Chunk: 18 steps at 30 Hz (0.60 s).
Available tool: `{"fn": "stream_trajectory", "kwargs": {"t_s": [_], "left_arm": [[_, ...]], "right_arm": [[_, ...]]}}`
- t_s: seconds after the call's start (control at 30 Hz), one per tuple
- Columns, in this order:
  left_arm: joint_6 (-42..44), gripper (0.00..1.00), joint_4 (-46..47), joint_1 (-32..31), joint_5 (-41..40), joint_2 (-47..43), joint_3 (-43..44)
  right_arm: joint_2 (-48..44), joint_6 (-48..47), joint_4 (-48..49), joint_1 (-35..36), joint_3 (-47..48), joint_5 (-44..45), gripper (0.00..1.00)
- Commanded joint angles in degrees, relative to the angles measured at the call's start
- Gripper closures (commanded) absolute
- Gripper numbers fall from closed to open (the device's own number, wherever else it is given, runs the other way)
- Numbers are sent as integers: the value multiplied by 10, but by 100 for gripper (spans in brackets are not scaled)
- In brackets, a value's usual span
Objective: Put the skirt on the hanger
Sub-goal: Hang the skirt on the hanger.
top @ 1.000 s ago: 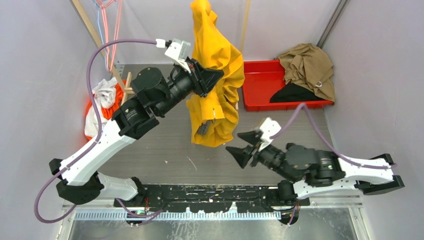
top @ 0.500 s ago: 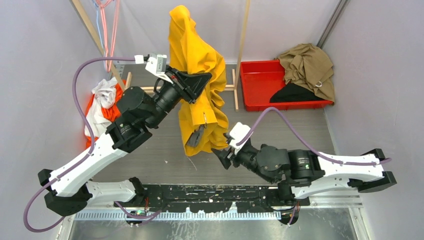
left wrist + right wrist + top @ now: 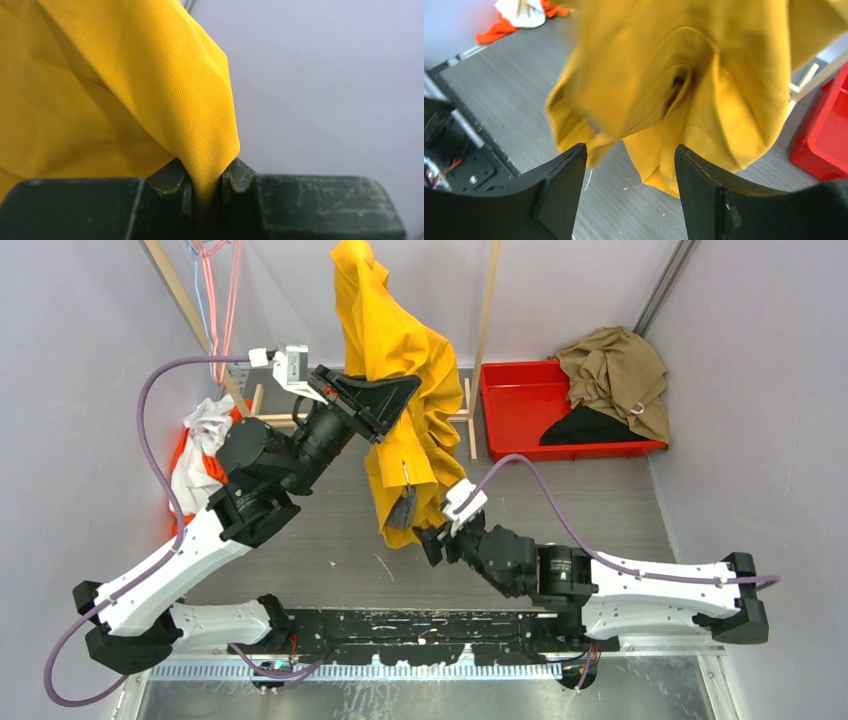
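Observation:
A yellow skirt (image 3: 400, 370) hangs bunched in the air over the back middle of the table. My left gripper (image 3: 393, 392) is shut on a fold near its top; in the left wrist view the cloth (image 3: 125, 90) is pinched between the two dark pads at my left gripper (image 3: 207, 175). My right gripper (image 3: 432, 538) stands open just under the skirt's lower hem. In the right wrist view the hem (image 3: 684, 75) hangs just beyond my right gripper (image 3: 630, 155), with nothing between the fingers. Thin pink and blue hangers (image 3: 218, 280) hang at the top left.
A wooden rack (image 3: 470, 415) stands behind the skirt. To the back right, a red bin (image 3: 520, 410) holds a brown cloth (image 3: 615, 370) and a black cloth (image 3: 590, 428). A white and orange clothes pile (image 3: 205, 440) lies at the left wall.
My left arm has carried the skirt to the left. My right arm has swung left and down to just under the hem, and its jaws have opened a little wider.

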Motion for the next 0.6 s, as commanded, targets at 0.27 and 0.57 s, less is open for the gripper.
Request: {"fn": "stream_trajectory", "kwargs": {"t_s": [0.27,0.57], "left_arm": [[-26,100,151,2,26,-28,32],[2,100,273,2,20,-34,-41]], "right_arm": [[36,59,148,-109,-16,-120,35],[-1,76,83,-109,-7,-101,99]]}}
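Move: The left gripper holds the skirt up high; its loose near edge hangs about 4 cm ahead of the open right gripper and 2 cm to its left, at roughly its height. From the right gripper, the hanger hook shows about 5 cm ahead, 3 cm left and some 10 cm up; the grey patch is about 4 cm ahead, 3 cm left and 3 cm up. From the left gripper, that near edge is some 27 cm below, 4 cm back and 2 cm right. Push the open right gripper forward about 3.5 cm onto the skirt's hanging near edge, rolling its left side up some 8 degrees, then ease it left about 2 cm and shut the fingers to pinch the cloth. Keep the left gripper's hold on the skirt and raise it about 2 cm. ##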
